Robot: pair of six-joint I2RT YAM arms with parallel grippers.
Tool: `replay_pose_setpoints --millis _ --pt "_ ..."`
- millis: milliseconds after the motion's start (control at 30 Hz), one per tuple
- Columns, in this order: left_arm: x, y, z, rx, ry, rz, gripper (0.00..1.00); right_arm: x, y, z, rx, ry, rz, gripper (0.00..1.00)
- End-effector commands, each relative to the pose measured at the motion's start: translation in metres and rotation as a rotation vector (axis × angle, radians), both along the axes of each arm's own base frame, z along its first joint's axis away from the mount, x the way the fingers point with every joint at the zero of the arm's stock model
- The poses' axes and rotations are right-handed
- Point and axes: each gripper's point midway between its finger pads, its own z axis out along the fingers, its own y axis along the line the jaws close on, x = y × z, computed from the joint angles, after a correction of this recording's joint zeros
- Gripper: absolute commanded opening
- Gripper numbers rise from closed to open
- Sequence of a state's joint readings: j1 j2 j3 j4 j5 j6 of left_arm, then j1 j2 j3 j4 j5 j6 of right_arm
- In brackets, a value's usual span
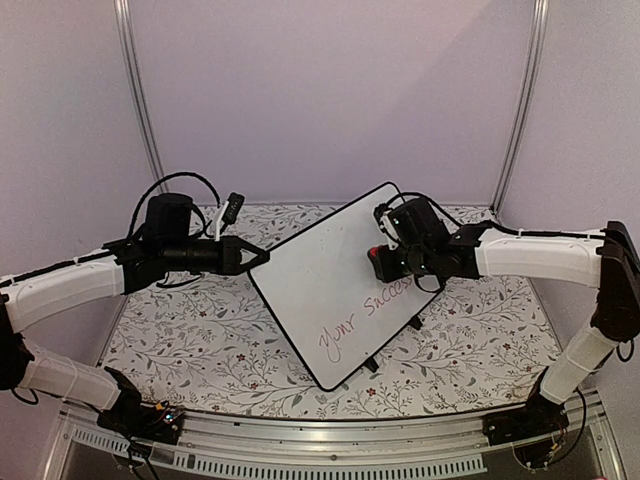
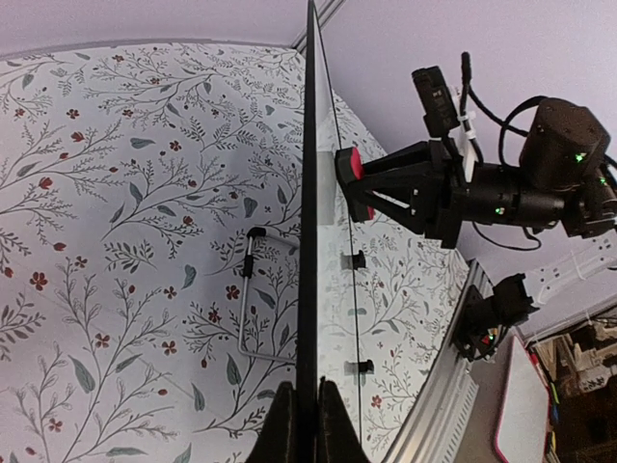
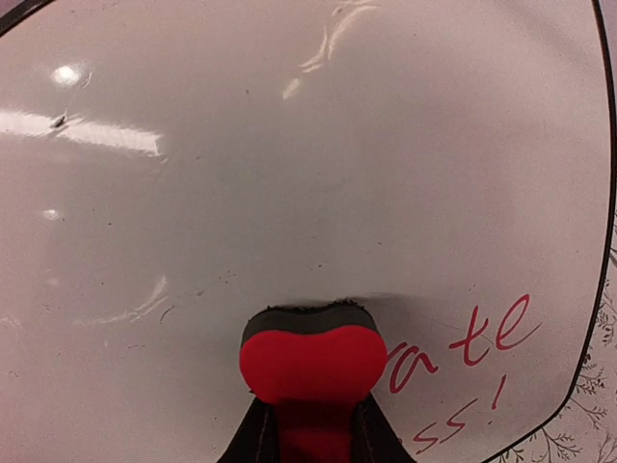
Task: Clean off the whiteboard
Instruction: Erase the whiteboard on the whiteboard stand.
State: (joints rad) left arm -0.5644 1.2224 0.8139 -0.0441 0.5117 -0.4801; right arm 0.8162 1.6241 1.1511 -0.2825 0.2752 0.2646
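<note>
The whiteboard (image 1: 320,270) stands tilted on the middle of the table, resting on two small black feet. Red handwriting (image 1: 365,318) runs along its lower right part. My left gripper (image 1: 260,258) is shut on the board's left edge; in the left wrist view the board (image 2: 308,193) is seen edge-on between that gripper's (image 2: 310,424) fingers. My right gripper (image 1: 388,264) is shut on a red eraser (image 1: 377,258) whose dark felt presses against the board face. In the right wrist view the eraser (image 3: 310,362) sits just left of the red handwriting (image 3: 482,342), on the whiteboard (image 3: 289,174).
A floral cloth (image 1: 190,330) covers the table. A wire stand (image 2: 253,289) props the board from behind. An aluminium rail (image 1: 330,440) runs along the near edge. Metal frame posts (image 1: 138,90) rise at the back corners, with pale walls all round.
</note>
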Motion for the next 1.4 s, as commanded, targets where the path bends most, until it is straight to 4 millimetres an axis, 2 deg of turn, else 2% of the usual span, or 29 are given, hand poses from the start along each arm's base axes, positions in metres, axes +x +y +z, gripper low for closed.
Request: replay_pose_setpoints --millis 0,200,367,767,1100,1367 --pt "-0.012 -0.009 -0.006 0.026 -0.049 -0.094 0.0 -0.009 -0.004 -0.013 0.023 0.034 0.031 0.21" --pt "-0.012 -0.009 -0.006 0.026 -0.048 -0.095 0.0 -0.023 -0.021 -0.035 0.012 0.082 0.023 0.21" --pt "-0.012 -0.009 -0.008 0.028 -0.044 -0.094 0.0 -0.029 -0.033 -0.038 0.023 0.091 0.014 0.21" --pt "-0.011 -0.01 -0.01 0.03 -0.037 -0.095 0.0 -0.04 -0.045 -0.045 0.021 0.11 0.015 0.21" --pt "-0.011 -0.01 -0.011 0.033 -0.034 -0.096 0.0 -0.02 -0.045 -0.021 0.076 0.074 -0.001 0.21" --pt "-0.011 -0.01 -0.011 0.033 -0.035 -0.097 0.0 -0.004 -0.033 -0.006 0.096 0.047 0.015 0.21"
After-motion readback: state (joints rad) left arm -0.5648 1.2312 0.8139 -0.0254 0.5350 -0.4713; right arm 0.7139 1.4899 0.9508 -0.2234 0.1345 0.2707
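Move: The right hand holds the red eraser at the whiteboard's face; the leftover "ate" lies about 6 cm to its right, 2 cm ahead and 3 cm lower. "Success!" is centred some 3 cm right, 1 cm back and 6 cm below, while "Your" sits roughly 9 cm left, 11 cm back and 13 cm below. From the left hand, shut on the board's upper-left edge, "ate" is about 28 cm right, 8 cm ahead and 9 cm lower. The right hand, keeping its grip on the red eraser, draws it about 7 cm down the slanting board face, back and to the right in roughly equal parts, towards "ate" and "success!", its fingers tipping slightly further down. Near the bottom it eases round to the right, then turns forward and up for about 3 cm to begin the return stroke along the writing, while the left hand stays shut and still, holding the board's upper-left edge. ##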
